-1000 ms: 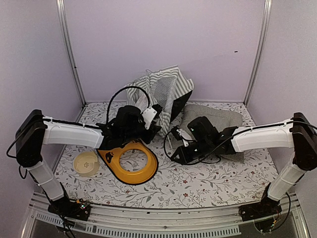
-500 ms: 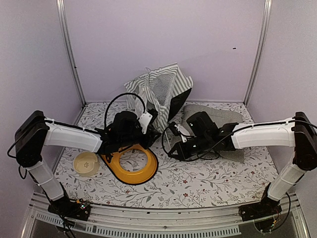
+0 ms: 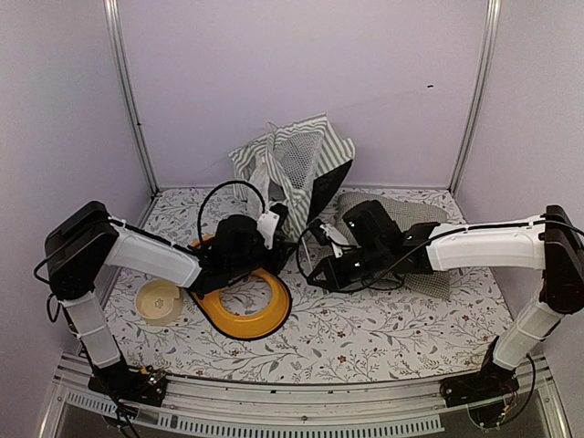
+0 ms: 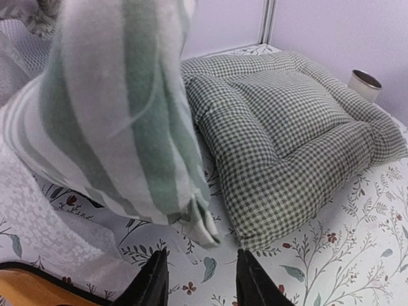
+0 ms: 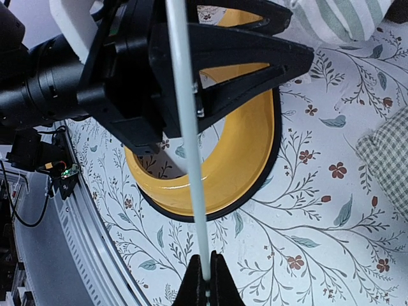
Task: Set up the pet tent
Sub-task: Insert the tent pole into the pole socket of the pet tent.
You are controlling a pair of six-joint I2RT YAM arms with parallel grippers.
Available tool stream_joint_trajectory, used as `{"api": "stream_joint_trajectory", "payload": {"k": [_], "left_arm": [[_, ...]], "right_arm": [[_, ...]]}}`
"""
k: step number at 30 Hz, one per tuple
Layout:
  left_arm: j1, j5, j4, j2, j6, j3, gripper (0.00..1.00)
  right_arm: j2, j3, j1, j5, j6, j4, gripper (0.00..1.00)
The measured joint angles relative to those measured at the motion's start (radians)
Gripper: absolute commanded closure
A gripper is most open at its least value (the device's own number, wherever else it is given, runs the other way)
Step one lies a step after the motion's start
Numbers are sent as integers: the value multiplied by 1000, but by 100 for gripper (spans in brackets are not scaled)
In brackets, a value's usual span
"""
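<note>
The pet tent [image 3: 297,164] is a slumped heap of green-and-white striped fabric with a mesh panel at the back of the table. A corner of the pet tent [image 4: 121,127] hangs just ahead of my left gripper [image 4: 201,282], which is open low over the cloth with nothing between its fingers. My right gripper [image 5: 205,280] is shut on a thin white pole [image 5: 188,140] that runs up across the left arm's wrist. In the top view the left gripper [image 3: 274,224] and right gripper [image 3: 319,266] sit close together below the tent.
A green-checked cushion [image 4: 287,127] lies right of the tent, its corner near my left fingers; it is also under the right arm [image 3: 406,214]. A yellow ring [image 3: 242,306] and a beige bowl [image 3: 159,301] lie front left. A small metal can [image 4: 364,81] stands right of the cushion.
The left arm has dropped lower toward the table and its wrist has slid slightly right. The right gripper has shifted a little left and back, still holding the pole.
</note>
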Motion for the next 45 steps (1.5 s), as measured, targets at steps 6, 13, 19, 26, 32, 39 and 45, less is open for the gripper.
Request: {"api": "stream_joint_trajectory", "payload": {"k": [6, 13, 19, 26, 32, 39, 45], "left_arm": [[0, -47, 89, 38, -24, -1, 64], [0, -79, 170, 85, -43, -2, 65], [0, -113, 206, 106, -50, -2, 63], [-1, -136, 244, 119, -51, -2, 61], [-1, -152, 262, 125, -50, 0, 70], [-8, -156, 275, 143, -45, 11, 100], [-38, -176, 305, 127, -20, -15, 100]], "right_arm": [[0, 4, 0, 0, -1, -9, 100], [0, 16, 0, 0, -2, -17, 100], [6, 35, 0, 0, -3, -34, 100], [14, 45, 0, 0, -3, -42, 100], [15, 47, 0, 0, -3, -48, 100], [15, 50, 0, 0, -6, -53, 100], [18, 82, 0, -3, -10, -59, 100]]}}
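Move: The tent's pole socket, the narrow striped corner hanging in front of the left fingers, is about 4 cm ahead of the left hand, hardly to either side and at its height. From that hand the checked cushion lies some 22 cm right, 12 cm farther out and 11 cm lower; the yellow bowl stand about 13 cm left, 10 cm back and 12 cm lower. The right hand, holding the pole, has the socket some 12 cm ahead and 4 cm left, about level. The hanging striped corner ends up pinched in the left fingers: with them part open, the left hand eases about 3 cm forward to it while turning some 10 degrees counter-clockwise, then shuts right down on the cloth and draws back about 1.5 cm. The right hand keeps its grip on the pole, rising about 1.5 cm, mostly at the end. ##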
